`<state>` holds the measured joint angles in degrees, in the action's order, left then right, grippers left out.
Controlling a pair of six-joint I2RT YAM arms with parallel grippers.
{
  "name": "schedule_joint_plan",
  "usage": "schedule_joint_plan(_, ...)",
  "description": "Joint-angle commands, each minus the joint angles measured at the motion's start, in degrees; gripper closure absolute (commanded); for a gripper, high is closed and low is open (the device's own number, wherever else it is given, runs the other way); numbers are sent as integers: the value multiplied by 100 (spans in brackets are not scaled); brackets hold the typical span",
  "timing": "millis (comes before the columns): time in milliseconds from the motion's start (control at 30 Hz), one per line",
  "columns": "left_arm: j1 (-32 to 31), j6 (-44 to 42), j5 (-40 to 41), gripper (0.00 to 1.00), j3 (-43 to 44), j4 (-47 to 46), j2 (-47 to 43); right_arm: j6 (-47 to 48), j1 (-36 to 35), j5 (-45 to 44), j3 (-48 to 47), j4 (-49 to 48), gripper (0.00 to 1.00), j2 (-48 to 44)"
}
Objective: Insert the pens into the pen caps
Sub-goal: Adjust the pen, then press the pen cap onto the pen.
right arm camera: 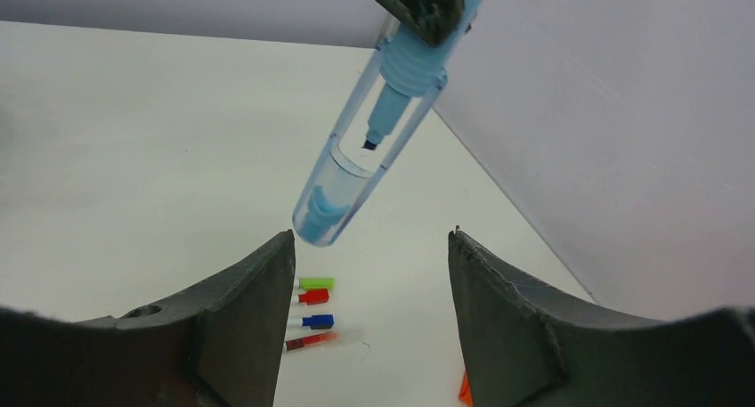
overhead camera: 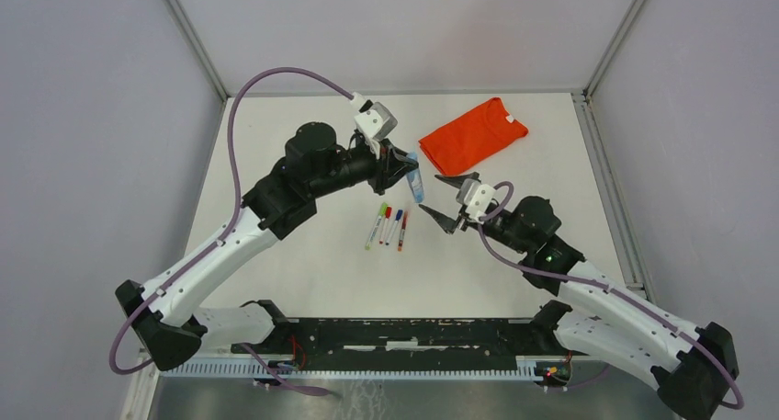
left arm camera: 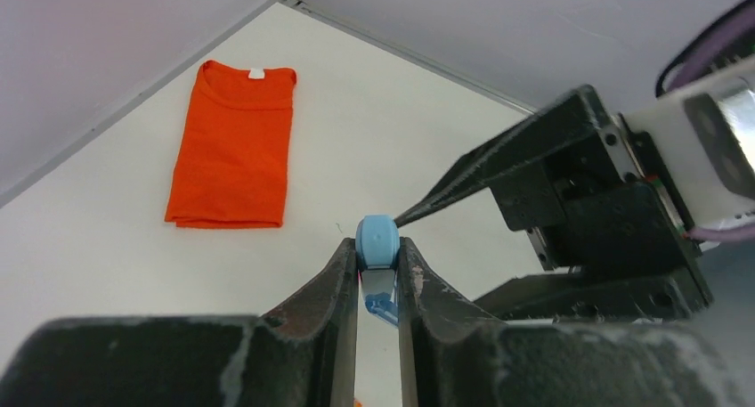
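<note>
A light blue pen [overhead camera: 415,178] hangs above the table, and my left gripper [left arm camera: 377,251] is shut on its rear end [left arm camera: 377,240]. In the right wrist view a clear cap [right arm camera: 343,189] covers the pen's tip [right arm camera: 372,138]. My right gripper [right arm camera: 370,238] stands open just below and beside the capped end, touching nothing. From above, the right gripper [overhead camera: 429,191] flanks the pen's lower end. Four capped pens lie side by side on the table: green [overhead camera: 377,224], red [overhead camera: 384,225], blue [overhead camera: 393,227] and orange [overhead camera: 402,230].
A folded orange shirt [overhead camera: 473,133] lies at the back right of the white table, close behind the right gripper. Grey walls enclose the table on three sides. The row of pens [right arm camera: 316,309] lies to the left of the right gripper.
</note>
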<state>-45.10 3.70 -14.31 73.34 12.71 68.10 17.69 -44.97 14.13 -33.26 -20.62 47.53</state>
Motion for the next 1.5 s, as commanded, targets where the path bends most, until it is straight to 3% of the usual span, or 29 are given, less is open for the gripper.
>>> schedule_joint_plan(0,-8,-932,-703,98,228,164,-307,-356,593,1362,-120,-372,33,201)
schedule_joint_plan(333,-8,-1416,-1105,98,230,318,-577,-1294,771,2569,-309,-1048,37,725)
schedule_joint_plan(733,-7,-1146,-2248,98,161,-126,-719,-1686,774,3113,-201,-1962,40,684)
schedule_joint_plan(1033,-7,-1112,-2461,98,161,-206,-815,-2148,778,3642,-312,-2242,50,947)
schedule_joint_plan(1467,-14,-1362,-2636,98,242,132,-875,-2681,775,3981,-400,-2704,55,1085)
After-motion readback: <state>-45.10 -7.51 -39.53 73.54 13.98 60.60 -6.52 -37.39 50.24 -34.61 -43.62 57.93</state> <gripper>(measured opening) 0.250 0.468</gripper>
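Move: Just left of the open right fingers hangs the capped blue pen in the left hand's grip, its middle some 3 cm left, 1 cm ahead and 4 cm above the right hand point. From the left hand, the right fingers lie about 4 cm right, 2 cm back and 7 cm below. The orange pen lies on the table about 9 cm ahead, 4 cm left and 28 cm below the right hand; the green pen is 6 cm farther left of it. Drawing the blue pen back about 9 cm and up 4 to 5 cm, the left hand keeps its pinch and turns clockwise some 25 degrees. The right hand first dips about 2 cm, then follows back and left while rising, turning counter-clockwise some 30 degrees and closing partway around the pen's clear lower end, without a visible grip. ##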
